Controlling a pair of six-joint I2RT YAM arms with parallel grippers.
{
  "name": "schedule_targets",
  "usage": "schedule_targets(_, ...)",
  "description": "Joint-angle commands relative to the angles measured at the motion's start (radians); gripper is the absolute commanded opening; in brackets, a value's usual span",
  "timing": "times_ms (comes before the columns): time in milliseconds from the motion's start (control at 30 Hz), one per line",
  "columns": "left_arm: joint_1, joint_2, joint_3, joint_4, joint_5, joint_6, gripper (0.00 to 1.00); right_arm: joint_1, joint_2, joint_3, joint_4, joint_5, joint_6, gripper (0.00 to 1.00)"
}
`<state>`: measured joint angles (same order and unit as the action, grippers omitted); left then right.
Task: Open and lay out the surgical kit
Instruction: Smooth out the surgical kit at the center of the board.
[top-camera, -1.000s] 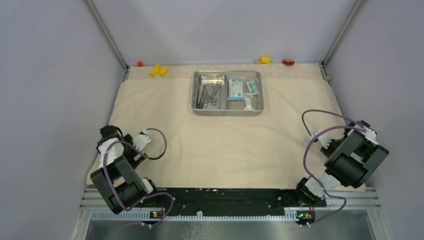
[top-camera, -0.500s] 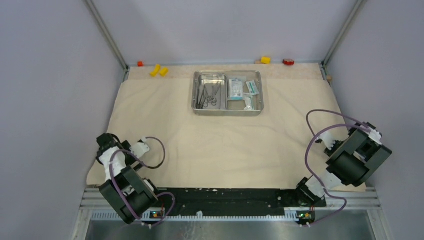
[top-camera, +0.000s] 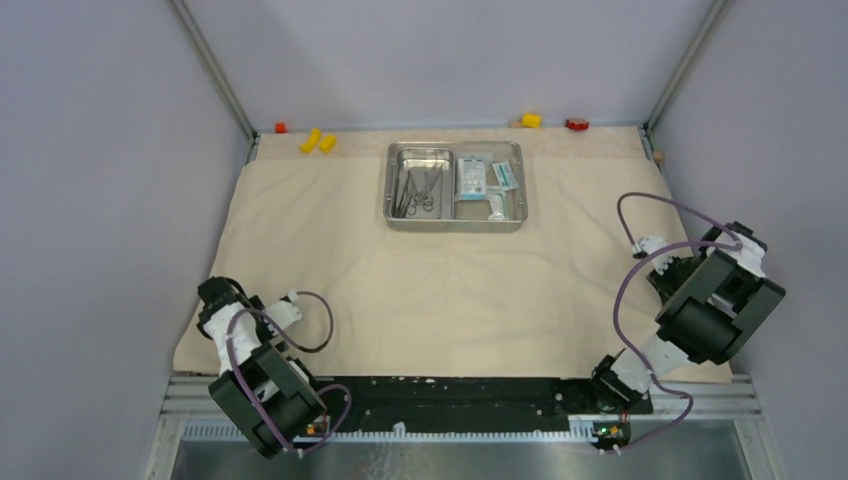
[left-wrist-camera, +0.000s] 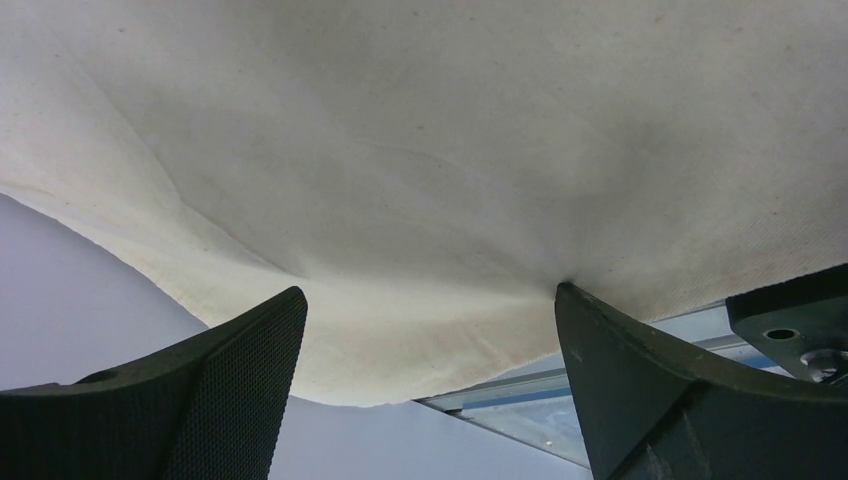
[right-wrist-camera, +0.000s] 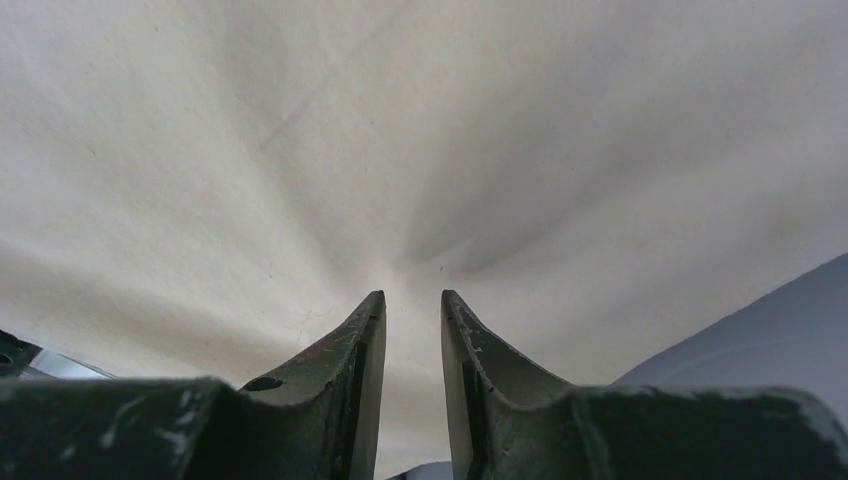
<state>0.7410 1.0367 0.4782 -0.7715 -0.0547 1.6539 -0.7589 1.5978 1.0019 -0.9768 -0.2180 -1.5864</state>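
Observation:
The beige cloth wrap (top-camera: 450, 280) lies spread flat over the table. On its far middle stands the steel tray (top-camera: 455, 224), with thin metal instruments (top-camera: 418, 192) in its left half and white-and-teal packets (top-camera: 472, 177) in its right half. My left gripper (top-camera: 222, 300) hovers at the cloth's near-left corner. In the left wrist view it (left-wrist-camera: 428, 293) is wide open over the cloth's edge (left-wrist-camera: 330, 380). My right gripper (top-camera: 655, 258) is low over the cloth's right side. Its jaws (right-wrist-camera: 413, 295) stand a narrow gap apart, and creases in the cloth (right-wrist-camera: 400, 130) run toward their tips.
Two yellow blocks (top-camera: 318, 141) and a small red one (top-camera: 280, 127) lie at the far left edge. A yellow block (top-camera: 531, 120) and a red one (top-camera: 576, 124) lie at the far right. Grey walls close in both sides. A metal rail (top-camera: 450, 392) runs along the near edge.
My left arm has drawn back toward the near-left corner of the cloth. My right arm has shifted slightly toward the far side, and its jaws have parted a little.

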Motion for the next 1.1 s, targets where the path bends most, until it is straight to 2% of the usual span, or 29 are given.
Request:
schedule_targets(0,0.016,-0.018,-0.033,-0.066,-0.023,0.036,0.99,0.046,-0.032,0.045,-0.024,-0.059,0.057,0.27)
schedule_targets(633,0.080,0.012,-0.012,-0.102,-0.115,0.046,0.99,0.104,-0.049,0.065,-0.018,-0.055,0.100,0.27)
schedule_targets(700,0.089,0.016,0.030,-0.140,-0.071,0.048,0.99,0.111,-0.044,0.067,-0.015,-0.057,0.108,0.27)
schedule_targets(900,0.111,0.028,0.272,-0.349,0.215,0.049,0.99,0.136,-0.021,0.074,-0.005,-0.057,0.135,0.26)
schedule_targets(1000,0.115,0.053,0.338,-0.354,0.281,0.034,0.99,0.145,-0.013,0.071,0.002,-0.055,0.147,0.26)
schedule_targets(1067,0.115,0.086,0.345,-0.303,0.262,0.014,0.99,0.150,-0.007,0.068,0.008,-0.052,0.150,0.26)
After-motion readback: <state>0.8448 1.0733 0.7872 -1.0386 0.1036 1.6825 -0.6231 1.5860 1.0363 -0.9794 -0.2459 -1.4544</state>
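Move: The near left corner of the kit's cloth lies about 9 cm to the left of the left hand, 6 cm back and some 3 cm below it. The left arm's black base block is roughly 14 cm to its right and 8 cm back; the steel tray is far off, about 47 cm ahead and 51 cm right. For the right hand, hovering low, the cloth's near right corner is some 10 cm right, 14 cm back and 5 cm below. Still pressing on the cloth, the wide-open left fingers slide back about 4 cm towards the near table edge, then come off it, rising quickly some 7 cm while swinging 6 cm forward, the fingertips tipping forward about 15 degrees. Meanwhile the right hand, fingers nearly shut, drifts low over the cloth about 3 cm forward and 3 cm left, rising slightly. ##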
